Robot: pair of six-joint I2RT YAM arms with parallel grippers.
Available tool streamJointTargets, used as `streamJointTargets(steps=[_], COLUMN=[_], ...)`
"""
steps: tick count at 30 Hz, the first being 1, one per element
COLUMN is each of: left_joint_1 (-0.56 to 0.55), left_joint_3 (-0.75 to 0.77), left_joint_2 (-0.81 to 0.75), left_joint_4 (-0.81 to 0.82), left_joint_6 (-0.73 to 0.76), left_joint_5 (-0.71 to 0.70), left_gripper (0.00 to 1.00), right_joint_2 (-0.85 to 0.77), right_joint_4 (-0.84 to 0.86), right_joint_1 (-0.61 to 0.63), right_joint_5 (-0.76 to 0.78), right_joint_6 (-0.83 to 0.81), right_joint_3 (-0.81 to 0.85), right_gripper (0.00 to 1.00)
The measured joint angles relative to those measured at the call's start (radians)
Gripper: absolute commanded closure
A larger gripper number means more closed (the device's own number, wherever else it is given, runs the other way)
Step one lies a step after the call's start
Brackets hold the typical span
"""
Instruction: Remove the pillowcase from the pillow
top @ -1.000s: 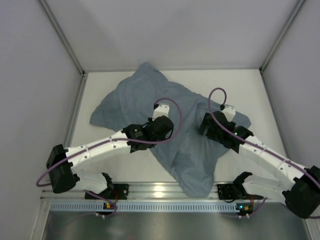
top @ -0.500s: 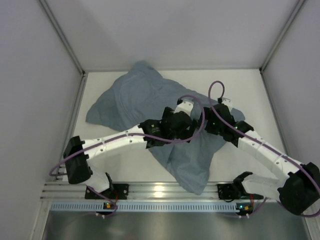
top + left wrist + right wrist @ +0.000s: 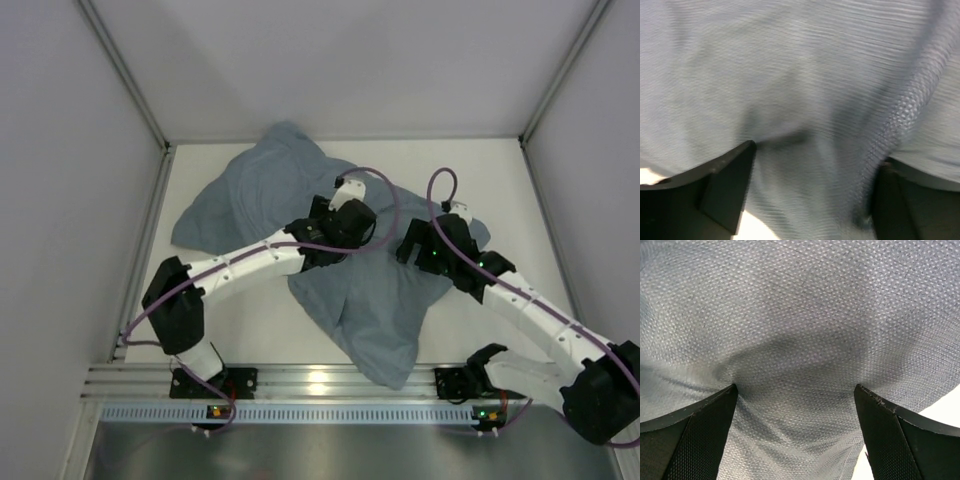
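The pillowcase (image 3: 270,195) is a crumpled grey-blue cloth spread from the far left of the white table to the near middle, showing its plain side. No white pillow shows in any view. My left gripper (image 3: 340,222) hovers over the middle of the cloth. In the left wrist view the left gripper (image 3: 810,195) is open, with blurred cloth (image 3: 805,90) bulging between the fingers (image 3: 725,190). My right gripper (image 3: 427,248) is on the cloth's right part. In the right wrist view the right gripper (image 3: 797,425) is open and pressed into the cloth (image 3: 800,315).
The white table (image 3: 510,190) is boxed in by pale walls at the back, left and right. A metal rail (image 3: 320,380) with the arm bases runs along the near edge. One tongue of the cloth (image 3: 385,350) reaches down close to that rail.
My left gripper moved a little right over the cloth, then toward the far side. The cloth shifted a little under it. The right gripper barely moved.
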Motion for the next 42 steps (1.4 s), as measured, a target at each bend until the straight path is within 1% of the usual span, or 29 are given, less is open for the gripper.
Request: streamJointTargets(steps=[2, 3, 4, 5, 9, 14, 16, 19, 23, 27, 30, 32, 36, 39, 42], left_joint_1=[0.028, 0.040, 0.055, 0.069, 0.123, 0.167, 0.187, 0.225, 0.257, 0.279, 0.298, 0.314, 0.351, 0.369, 0.372], left_joint_3=[-0.052, -0.073, -0.089, -0.103, -0.151, -0.180, -0.180, -0.185, -0.204, -0.231, -0.260, -0.283, -0.331, -0.358, -0.379], left_joint_2=[-0.053, -0.079, -0.101, -0.120, -0.164, -0.181, -0.180, -0.180, -0.178, -0.178, -0.180, -0.187, -0.217, -0.243, -0.260], left_joint_4=[0.001, 0.000, 0.001, 0.002, 0.010, 0.013, 0.020, 0.053, 0.104, 0.159, 0.197, 0.222, 0.266, 0.290, 0.308], left_joint_6=[-0.012, -0.018, -0.022, -0.019, -0.018, -0.007, 0.000, 0.008, 0.010, 0.003, -0.008, -0.017, -0.029, -0.039, -0.044], left_joint_5=[-0.016, -0.019, -0.017, -0.008, 0.035, 0.107, 0.150, 0.240, 0.352, 0.454, 0.517, 0.558, 0.640, 0.687, 0.723], left_gripper=[0.57, 0.83, 0.93, 1.00, 1.00, 1.00, 1.00, 1.00, 1.00, 1.00, 1.00, 1.00, 1.00, 1.00, 1.00], right_joint_2=[0.000, 0.000, 0.000, 0.000, -0.025, -0.153, -0.181, -0.159, -0.037, 0.132, 0.248, 0.326, 0.476, 0.524, 0.531], right_joint_4=[0.001, 0.000, 0.000, 0.001, 0.000, -0.011, -0.024, -0.035, -0.032, -0.027, -0.035, -0.068, -0.191, -0.227, -0.266], right_joint_1=[-0.006, -0.010, -0.011, -0.011, -0.011, 0.026, 0.081, 0.214, 0.380, 0.478, 0.510, 0.524, 0.550, 0.554, 0.554], right_joint_5=[-0.005, -0.009, -0.012, -0.018, -0.063, -0.116, -0.121, -0.083, -0.002, 0.094, 0.156, 0.210, 0.316, 0.367, 0.418], right_joint_6=[-0.005, -0.007, -0.010, -0.013, -0.019, -0.007, 0.011, 0.035, 0.079, 0.171, 0.263, 0.330, 0.447, 0.495, 0.552], right_joint_3=[-0.006, -0.008, -0.009, -0.010, -0.016, -0.031, -0.013, 0.058, 0.187, 0.255, 0.280, 0.325, 0.503, 0.580, 0.599], right_gripper=[0.06, 0.06, 0.06, 0.07, 0.07, 0.08, 0.08, 0.08, 0.08, 0.08, 0.08, 0.07, 0.07, 0.07, 0.08])
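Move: Between and just below the left hand's open fingers, towards its right finger, runs the pillowcase's raised fold: about 3 cm right of the hand point, level ahead and 2 cm lower. The case's far peak lies about 20 cm ahead and 11 cm left of the left hand, some 5 cm down. From the right hand that fold is roughly 5 cm ahead, 14 cm left and 3 cm higher; the case's right corner is about 15 cm right, 2 cm ahead and 3 cm lower. Closing on the fold, the left fingers pinch it while the hand sweeps about 7 cm left, then eases back right a little, sinks, and rolls its left side down nearly 30 degrees, keeping the pinch. The right hand, fingers still wide open, backs off and lifts over the case, travels some 18 cm left, then comes down and forward to beside the left fingertips. ##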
